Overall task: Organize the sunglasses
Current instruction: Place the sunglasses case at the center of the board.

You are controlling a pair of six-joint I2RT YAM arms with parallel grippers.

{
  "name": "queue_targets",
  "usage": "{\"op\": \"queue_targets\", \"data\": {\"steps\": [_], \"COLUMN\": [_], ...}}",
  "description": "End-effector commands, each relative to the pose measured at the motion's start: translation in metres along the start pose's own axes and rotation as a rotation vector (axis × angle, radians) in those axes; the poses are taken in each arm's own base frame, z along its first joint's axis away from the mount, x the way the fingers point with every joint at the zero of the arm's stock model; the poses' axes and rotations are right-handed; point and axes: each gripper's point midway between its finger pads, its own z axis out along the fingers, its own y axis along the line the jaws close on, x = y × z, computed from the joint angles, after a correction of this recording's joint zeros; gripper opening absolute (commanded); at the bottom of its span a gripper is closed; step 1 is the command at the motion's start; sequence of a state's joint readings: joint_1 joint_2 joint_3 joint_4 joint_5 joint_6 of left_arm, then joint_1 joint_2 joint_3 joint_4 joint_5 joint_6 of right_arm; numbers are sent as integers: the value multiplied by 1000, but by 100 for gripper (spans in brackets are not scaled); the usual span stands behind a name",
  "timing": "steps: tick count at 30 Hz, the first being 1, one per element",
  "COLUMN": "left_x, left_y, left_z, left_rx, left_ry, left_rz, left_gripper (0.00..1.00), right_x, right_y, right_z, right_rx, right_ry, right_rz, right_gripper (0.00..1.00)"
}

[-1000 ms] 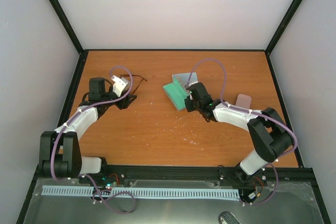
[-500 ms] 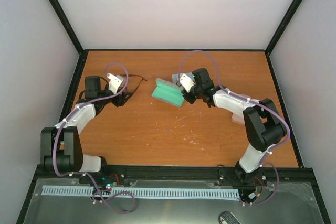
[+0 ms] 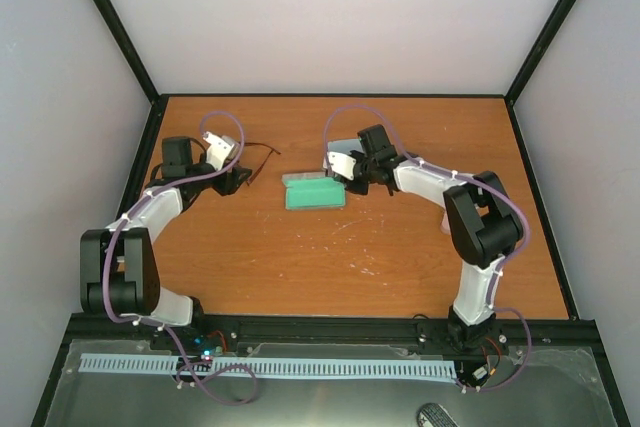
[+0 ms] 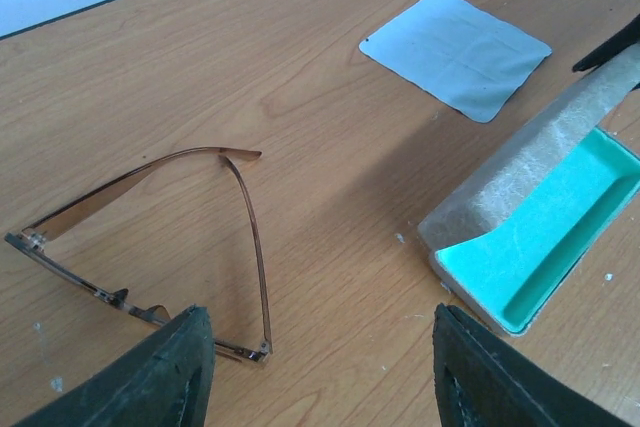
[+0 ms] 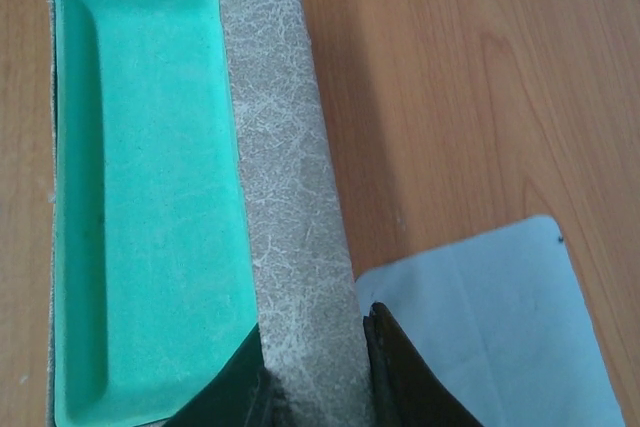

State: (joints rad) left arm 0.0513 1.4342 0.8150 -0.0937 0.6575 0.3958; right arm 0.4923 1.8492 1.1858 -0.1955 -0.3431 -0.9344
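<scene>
The dark brown wire sunglasses [image 4: 150, 237] lie flat on the table with their temples unfolded, at the back left in the top view [image 3: 262, 150]. My left gripper [image 4: 320, 347] hovers open just short of them, and one hinge corner sits beside its left finger [image 4: 165, 372]. From above, the left gripper [image 3: 232, 179] is near the frame's left end. My right gripper [image 5: 315, 372] is shut on the grey lid [image 5: 280, 147] of an open case with teal lining [image 5: 140, 197]. The case [image 3: 313, 191] lies across mid-table, left of the right gripper [image 3: 352, 177].
A light blue cloth [image 4: 455, 52] lies flat behind the case, partly under my right fingers [image 5: 500, 337]. The open case [image 4: 540, 237] lies to the right of the left gripper. Black frame rails [image 3: 150, 147] and white walls close in the table.
My right gripper has swung the open case to the left, off the cloth, and turned it crosswise. The left gripper has shifted slightly back and left towards the sunglasses.
</scene>
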Motion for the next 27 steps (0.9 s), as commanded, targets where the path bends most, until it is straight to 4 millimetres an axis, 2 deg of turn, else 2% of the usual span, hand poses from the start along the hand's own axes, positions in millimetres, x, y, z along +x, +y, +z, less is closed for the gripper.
{"op": "queue_targets", "data": {"steps": [1,7,11,13,18,23,27], "left_x": [-15,-14,-13,-13,-13,-13,-12], "left_y": [8,11,12,12,12,11,10], "left_z": [-1,-2,-1,-1,0,-1,-2], "left_rx": [-3,-11,-12,-11,-7,-7,-12], "left_ry": [-25,-25,-23,-22,-25,-28,-26], "left_rz": [21,16,13,11,12,14,14], "left_gripper": [59,59,60,59,59,59,59], "right_x": [-20,-21,-16,-14,-10,-7,-10], "right_y": [-13,-23,-22,-22,-15,-14,-31], "right_z": [12,33,42,43,41,42,37], "right_rx": [-25,-47,-64,-69,-89,-87,-13], "right_ry": [-95,-101,-84,-75,-59,-48,-70], "right_rz": [-31,28,57,70,81,98,144], "right_gripper": [3,3,10,19,34,41,44]}}
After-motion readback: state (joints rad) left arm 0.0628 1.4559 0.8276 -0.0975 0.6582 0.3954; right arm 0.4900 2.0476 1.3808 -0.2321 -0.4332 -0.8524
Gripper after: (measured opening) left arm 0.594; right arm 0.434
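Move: The right hand still pinches the right end of the open case's lid; the case's middle is about 7 cm to its left, 3 cm back and 4 cm below. The board spot it is bound for lies some 10 cm left, level fore-and-aft, and 7 cm below. The blue cloth is about 8 cm ahead and 3 cm right; the brown sunglasses are 22 cm left and 6 cm ahead. From the left hand, the case lies some 16 cm right, 2 cm back and 10 cm below. Keeping its pinch on the lid's right end, the right hand carries the open sunglasses case diagonally left and forward, about 4 cm, while sinking some 2 cm to the board. There it stops and the fingers open to a bit under half, letting go with the lid still between them. ##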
